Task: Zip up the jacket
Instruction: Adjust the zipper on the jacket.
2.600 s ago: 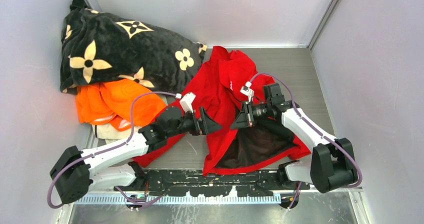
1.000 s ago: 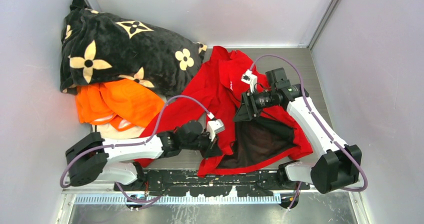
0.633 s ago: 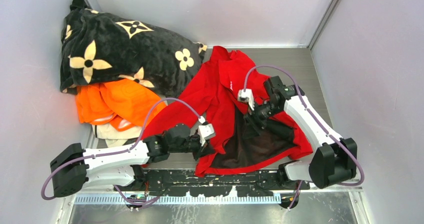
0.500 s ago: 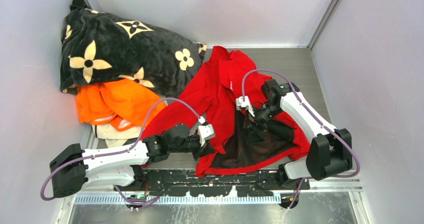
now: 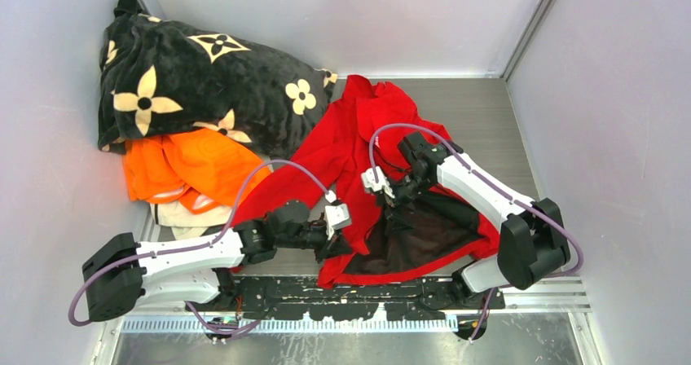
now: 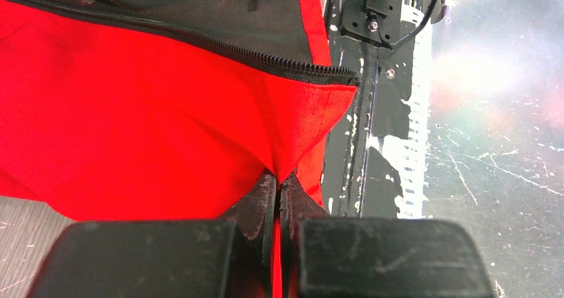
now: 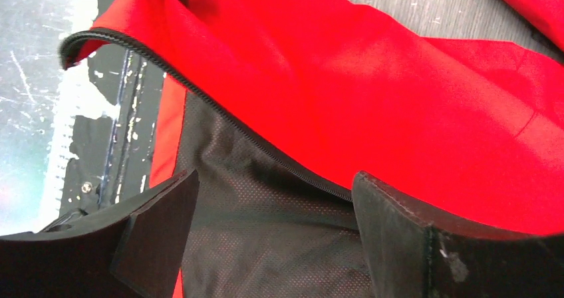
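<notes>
The red jacket (image 5: 358,149) lies unzipped at mid-table, its dark lining (image 5: 407,239) showing. My left gripper (image 5: 328,246) is shut on the lower corner of the jacket's left front panel; in the left wrist view its fingertips (image 6: 266,190) pinch red cloth (image 6: 133,125) just below the end of the black zip teeth (image 6: 279,68). My right gripper (image 5: 393,202) hangs open over the open front. In the right wrist view its fingers (image 7: 156,225) stand wide apart above the mesh lining (image 7: 266,245), with the zip edge (image 7: 266,145) running between them. The zip slider is not visible.
A black flower-patterned blanket (image 5: 187,80) is heaped at the back left, with an orange garment (image 5: 187,165) in front of it. The black base rail (image 5: 367,288) runs along the near edge under the jacket's hem. Grey walls close in on the left, back and right.
My right gripper has turned and dropped slightly over the lining, and its jaws have opened wide. My left gripper has moved toward the near edge and closed on the jacket's corner.
</notes>
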Controlling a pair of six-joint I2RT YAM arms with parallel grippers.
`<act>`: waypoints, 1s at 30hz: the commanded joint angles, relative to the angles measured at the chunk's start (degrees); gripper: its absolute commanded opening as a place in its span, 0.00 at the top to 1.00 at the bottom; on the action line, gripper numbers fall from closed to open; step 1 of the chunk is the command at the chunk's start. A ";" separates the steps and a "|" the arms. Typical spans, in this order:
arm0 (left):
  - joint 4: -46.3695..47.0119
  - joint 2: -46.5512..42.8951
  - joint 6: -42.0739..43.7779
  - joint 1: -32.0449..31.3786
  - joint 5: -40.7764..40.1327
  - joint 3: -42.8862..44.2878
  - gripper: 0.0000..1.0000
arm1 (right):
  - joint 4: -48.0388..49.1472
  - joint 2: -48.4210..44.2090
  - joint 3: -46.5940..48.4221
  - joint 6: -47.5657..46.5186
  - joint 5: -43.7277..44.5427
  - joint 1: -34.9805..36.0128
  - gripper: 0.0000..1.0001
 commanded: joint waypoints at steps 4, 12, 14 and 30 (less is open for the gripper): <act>5.68 1.12 -2.46 0.88 4.00 1.99 1.00 | 9.26 -1.84 -3.56 6.37 -0.36 2.34 0.22; 6.66 2.67 -3.97 1.13 6.79 2.58 1.00 | 15.16 -1.84 -5.43 10.68 2.32 3.88 0.42; 6.80 3.28 -4.41 1.13 7.54 2.46 1.00 | 15.62 -1.71 -4.56 11.35 3.42 3.97 0.58; 13.88 6.30 -17.25 5.64 9.27 1.58 0.65 | -8.24 2.58 15.15 -2.31 9.12 4.90 0.98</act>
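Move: The black zipper edge of the jacket's left front is what the right hand goes for; the spot lies about 2 cm left of its open fingers, roughly level fore and aft, and 3 cm below. The zipper's bottom end is some 8 cm back and 6 cm left. Dark lining spreads about 8 cm right, 3 cm back and 5 cm lower. The left hand, already pinching cloth near the hem, has the aimed-at spot roughly 8 cm ahead and 9 cm right. Down about 2.5 cm and slightly left, the right hand sinks onto the zipper edge while its wide-open fingers shut and pinch it, then lifts some 5.5 cm, easing forward about half as far. The left hand keeps its pinch near the hem, creeping right by under 2 cm and rolling a little, and only at the end opens its fingers about a quarter to loosen the cloth. ##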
